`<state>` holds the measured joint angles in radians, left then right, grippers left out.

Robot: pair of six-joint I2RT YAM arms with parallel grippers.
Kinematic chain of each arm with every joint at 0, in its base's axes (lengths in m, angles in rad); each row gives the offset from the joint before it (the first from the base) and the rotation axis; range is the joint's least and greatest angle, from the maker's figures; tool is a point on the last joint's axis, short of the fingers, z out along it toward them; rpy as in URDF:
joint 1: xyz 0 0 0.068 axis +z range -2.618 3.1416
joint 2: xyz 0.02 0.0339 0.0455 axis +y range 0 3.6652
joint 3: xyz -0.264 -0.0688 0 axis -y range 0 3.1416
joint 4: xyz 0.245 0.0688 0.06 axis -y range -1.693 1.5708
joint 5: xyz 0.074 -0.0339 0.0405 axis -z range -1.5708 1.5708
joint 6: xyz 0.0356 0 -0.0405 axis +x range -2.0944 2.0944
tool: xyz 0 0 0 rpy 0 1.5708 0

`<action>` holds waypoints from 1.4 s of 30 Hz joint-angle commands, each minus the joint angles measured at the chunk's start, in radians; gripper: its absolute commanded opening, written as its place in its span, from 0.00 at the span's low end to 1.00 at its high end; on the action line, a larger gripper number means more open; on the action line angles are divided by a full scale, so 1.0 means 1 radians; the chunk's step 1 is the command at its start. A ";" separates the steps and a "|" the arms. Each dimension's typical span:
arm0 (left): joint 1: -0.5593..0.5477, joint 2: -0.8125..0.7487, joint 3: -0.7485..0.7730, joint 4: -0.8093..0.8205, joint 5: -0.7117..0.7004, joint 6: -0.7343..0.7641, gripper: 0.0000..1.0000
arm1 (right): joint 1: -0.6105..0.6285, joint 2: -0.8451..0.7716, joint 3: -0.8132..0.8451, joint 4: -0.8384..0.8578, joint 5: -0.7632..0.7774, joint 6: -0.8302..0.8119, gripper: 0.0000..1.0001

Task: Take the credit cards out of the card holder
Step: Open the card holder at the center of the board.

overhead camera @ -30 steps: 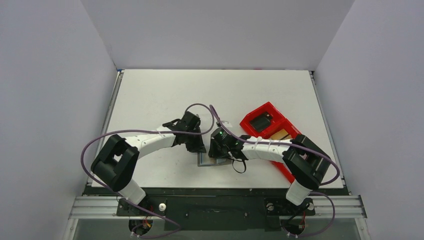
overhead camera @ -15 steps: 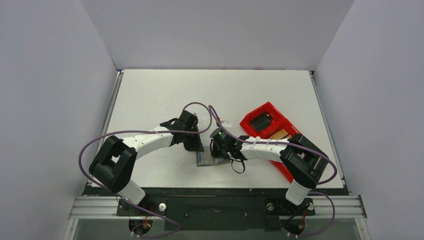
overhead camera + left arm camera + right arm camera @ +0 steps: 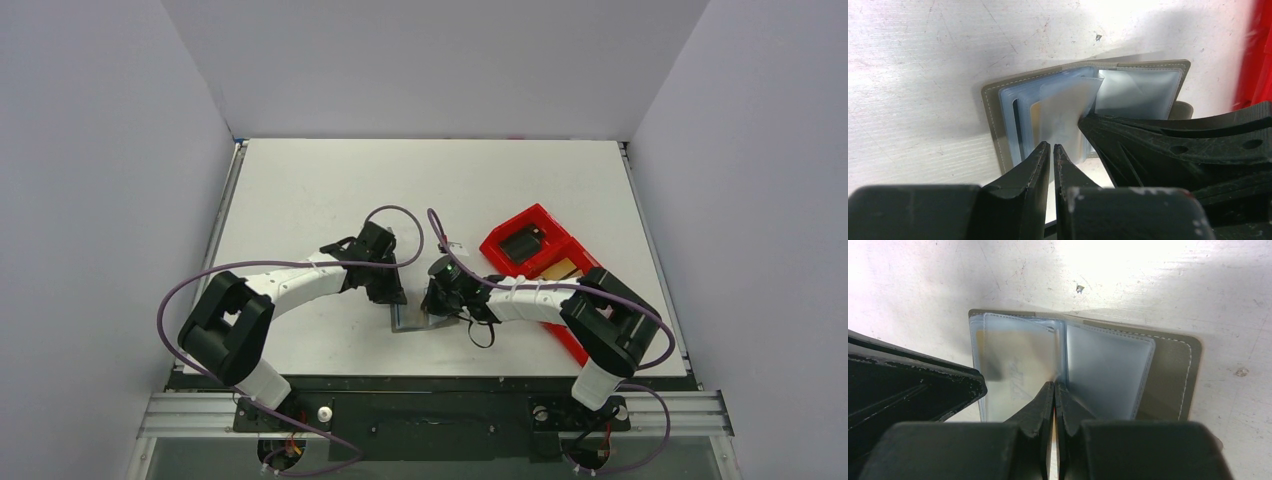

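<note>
The card holder (image 3: 410,320) lies open on the table between both grippers, grey outside (image 3: 1173,375), with clear sleeves inside. A yellow-orange credit card (image 3: 1035,120) shows in a left-hand sleeve. My left gripper (image 3: 1052,146) is shut to a thin slit with nothing in it, its tips down on the card holder's near left edge. My right gripper (image 3: 1054,385) is shut at the spine, pinching a clear sleeve (image 3: 1065,112) that stands lifted and curved. From above, the left gripper (image 3: 393,296) and right gripper (image 3: 432,302) hide most of the card holder.
A red tray (image 3: 548,232) stands to the right of the card holder, holding a black block (image 3: 521,244) and a tan card (image 3: 563,268). Its red wall (image 3: 1255,50) fills the right edge of the left wrist view. The right arm's cable loops near the table's front.
My right gripper has closed at the card holder's spine and shifted slightly to the right. The left gripper has barely moved.
</note>
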<state>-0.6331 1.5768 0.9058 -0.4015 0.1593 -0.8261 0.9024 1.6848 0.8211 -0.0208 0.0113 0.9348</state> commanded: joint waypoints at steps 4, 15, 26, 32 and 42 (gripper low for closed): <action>0.003 -0.016 -0.008 -0.015 -0.036 0.020 0.06 | -0.010 0.045 -0.057 -0.048 0.016 0.001 0.00; -0.021 0.020 0.003 0.010 0.003 0.039 0.06 | -0.010 0.058 -0.058 -0.038 0.004 0.002 0.00; -0.058 0.079 0.032 0.031 0.019 0.030 0.06 | -0.009 0.040 -0.045 -0.040 -0.002 -0.009 0.03; -0.058 0.092 0.039 0.033 0.004 0.012 0.06 | -0.011 -0.047 -0.004 -0.096 0.007 -0.026 0.26; -0.065 0.104 0.059 0.048 0.012 0.007 0.06 | -0.026 -0.189 0.081 -0.217 0.046 -0.053 0.38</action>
<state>-0.6868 1.6596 0.9264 -0.3836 0.1841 -0.8196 0.8841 1.5707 0.8474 -0.1795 0.0116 0.9073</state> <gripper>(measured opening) 0.062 0.371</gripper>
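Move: The left hand, nearly shut, hangs over the open card holder's left page. The middle of the loose clear sleeve lies some 2 cm to its right, 1 cm ahead and 2 cm below, with the tan card under it about 1 cm right and 1 cm ahead, 3 cm below. The right page's empty pocket is about 7 cm right and 2 cm ahead. From the right hand, shut at the sleeve near the fold, the sleeve's middle lies 2 cm left and 1 cm ahead, at fingertip height. Sinking about 2 cm in all, the left hand first eases slightly left, then sweeps some 2.5 cm right and about 1 cm back, its nearly shut fingertips pushing the clear sleeve's free edge towards the fold. The right hand stays shut on the sleeve near the fold until late, then opens by about a third, comes free and rises 3 cm while drifting right. ##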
